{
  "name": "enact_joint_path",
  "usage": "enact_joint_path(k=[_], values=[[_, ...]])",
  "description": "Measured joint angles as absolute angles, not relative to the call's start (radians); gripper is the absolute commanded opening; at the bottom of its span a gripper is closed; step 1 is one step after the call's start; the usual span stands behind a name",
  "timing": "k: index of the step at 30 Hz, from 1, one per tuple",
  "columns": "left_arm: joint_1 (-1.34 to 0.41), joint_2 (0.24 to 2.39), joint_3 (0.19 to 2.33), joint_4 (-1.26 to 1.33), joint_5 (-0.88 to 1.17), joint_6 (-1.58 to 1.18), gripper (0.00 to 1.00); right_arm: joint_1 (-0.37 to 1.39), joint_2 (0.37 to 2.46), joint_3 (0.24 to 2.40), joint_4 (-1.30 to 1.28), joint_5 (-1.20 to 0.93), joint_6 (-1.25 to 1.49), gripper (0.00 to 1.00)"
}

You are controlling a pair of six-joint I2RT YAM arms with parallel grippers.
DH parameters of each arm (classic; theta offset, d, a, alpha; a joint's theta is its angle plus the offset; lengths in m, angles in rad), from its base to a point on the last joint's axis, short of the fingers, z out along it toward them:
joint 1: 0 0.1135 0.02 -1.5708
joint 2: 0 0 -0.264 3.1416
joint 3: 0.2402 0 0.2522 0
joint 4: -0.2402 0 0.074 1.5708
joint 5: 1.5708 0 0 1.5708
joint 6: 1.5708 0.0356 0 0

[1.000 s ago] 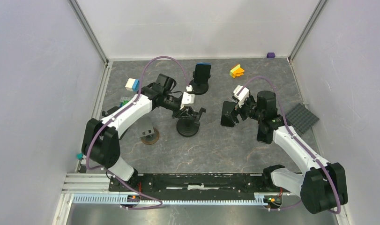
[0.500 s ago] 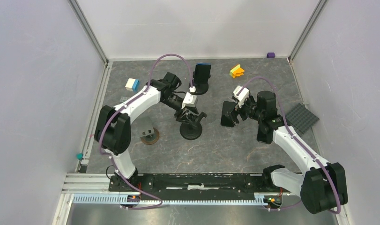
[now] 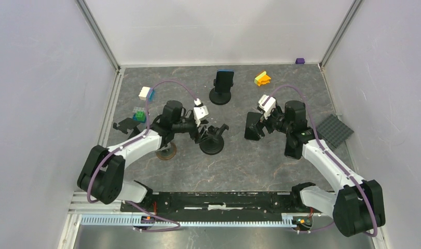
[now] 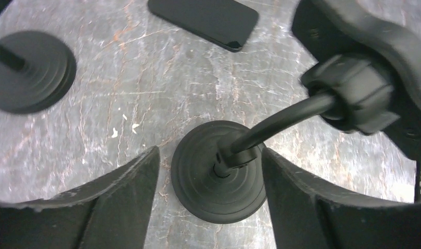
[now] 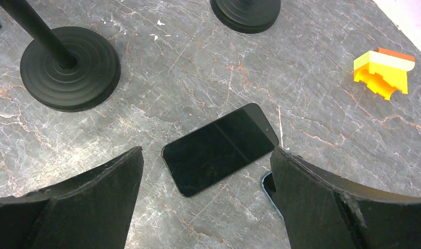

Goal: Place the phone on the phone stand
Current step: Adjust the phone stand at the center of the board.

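Observation:
The black phone (image 5: 221, 148) lies flat, screen up, on the grey table; the top view shows it (image 3: 251, 127) right of centre. My right gripper (image 5: 206, 150) hovers over it, open, one finger on each side and nothing held. The empty black phone stand (image 3: 212, 145) stands left of the phone. In the left wrist view its round base (image 4: 218, 174) sits flat, with a bent stem rising to the cradle (image 4: 364, 67). My left gripper (image 4: 209, 153) is open, its fingers either side of the base, gripping nothing. In the top view the left gripper (image 3: 203, 133) is at the stand's left.
A second stand (image 3: 221, 88) at the back holds a blue-edged phone. Another phone (image 3: 293, 147) lies under the right arm. A yellow-orange block (image 3: 261, 78), a grey baseplate (image 3: 334, 130), a white-blue block (image 3: 146, 93), a green block (image 3: 139, 113) and a round disc (image 3: 165, 151) lie around.
My left gripper has opened and let go of the stand's stem. The left arm has swung back toward the near left, and the stand has ended up slightly nearer. The right arm has not moved.

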State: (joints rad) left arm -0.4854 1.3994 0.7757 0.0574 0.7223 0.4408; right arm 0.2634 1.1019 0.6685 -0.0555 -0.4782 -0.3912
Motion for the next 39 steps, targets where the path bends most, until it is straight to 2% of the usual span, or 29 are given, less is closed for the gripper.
enact_joint_path(k=[6, 9, 14, 16, 18, 23, 30, 36, 39], values=[[-0.525, 1.386, 0.633, 0.319, 0.593, 0.233, 0.68, 0.263, 1.105, 0.668, -0.056, -0.477, -0.392, 0.97], [-0.566, 1.376, 0.590, 0.418, 0.543, 0.172, 0.59, 0.263, 1.108, 0.667, -0.056, -0.477, -0.391, 0.97], [-0.622, 1.370, 0.553, 0.550, 0.443, 0.110, 0.30, 0.263, 1.113, 0.664, -0.056, -0.477, -0.392, 0.97], [-0.625, 1.370, 0.546, 0.582, 0.418, 0.105, 0.11, 0.263, 1.113, 0.663, -0.058, -0.477, -0.392, 0.97], [-0.625, 1.371, 0.540, 0.604, 0.400, 0.105, 0.02, 0.263, 1.113, 0.663, -0.058, -0.477, -0.392, 0.97], [-0.603, 1.377, 0.534, 0.617, 0.469, 0.123, 0.02, 0.261, 1.113, 0.663, -0.060, -0.477, -0.392, 0.97], [-0.499, 1.450, 0.607, 0.589, 0.815, 0.174, 0.02, 0.261, 1.113, 0.663, -0.062, -0.477, -0.393, 0.97], [-0.492, 1.549, 0.832, 0.275, 1.027, 0.444, 0.02, 0.260, 1.115, 0.663, -0.062, -0.469, -0.397, 0.97], [-0.495, 1.604, 0.961, 0.046, 1.070, 0.643, 0.07, 0.258, 1.115, 0.663, -0.062, -0.465, -0.399, 0.97]])
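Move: The black phone stand's neck, at the top of its stem, lies level with the left hand and about 3 cm to its right, neither ahead nor back. The loose phone lies roughly 23 cm right of that hand, 9 cm ahead and 12 cm below. The stand already carrying a phone is about 25 cm ahead and 7 cm right, some 4 cm lower. For the idle right hand, the neck is about 19 cm left, level ahead and 2 cm below. The left fingers, open around the stand's neck, close and pinch it as the hand dips, then pushes about 2 cm right onto it. Keeping that grip, the hand carries on right another 2–3 cm and rises about 1 cm, the wrist swinging back clockwise by some 35 degrees to turn the stand. ##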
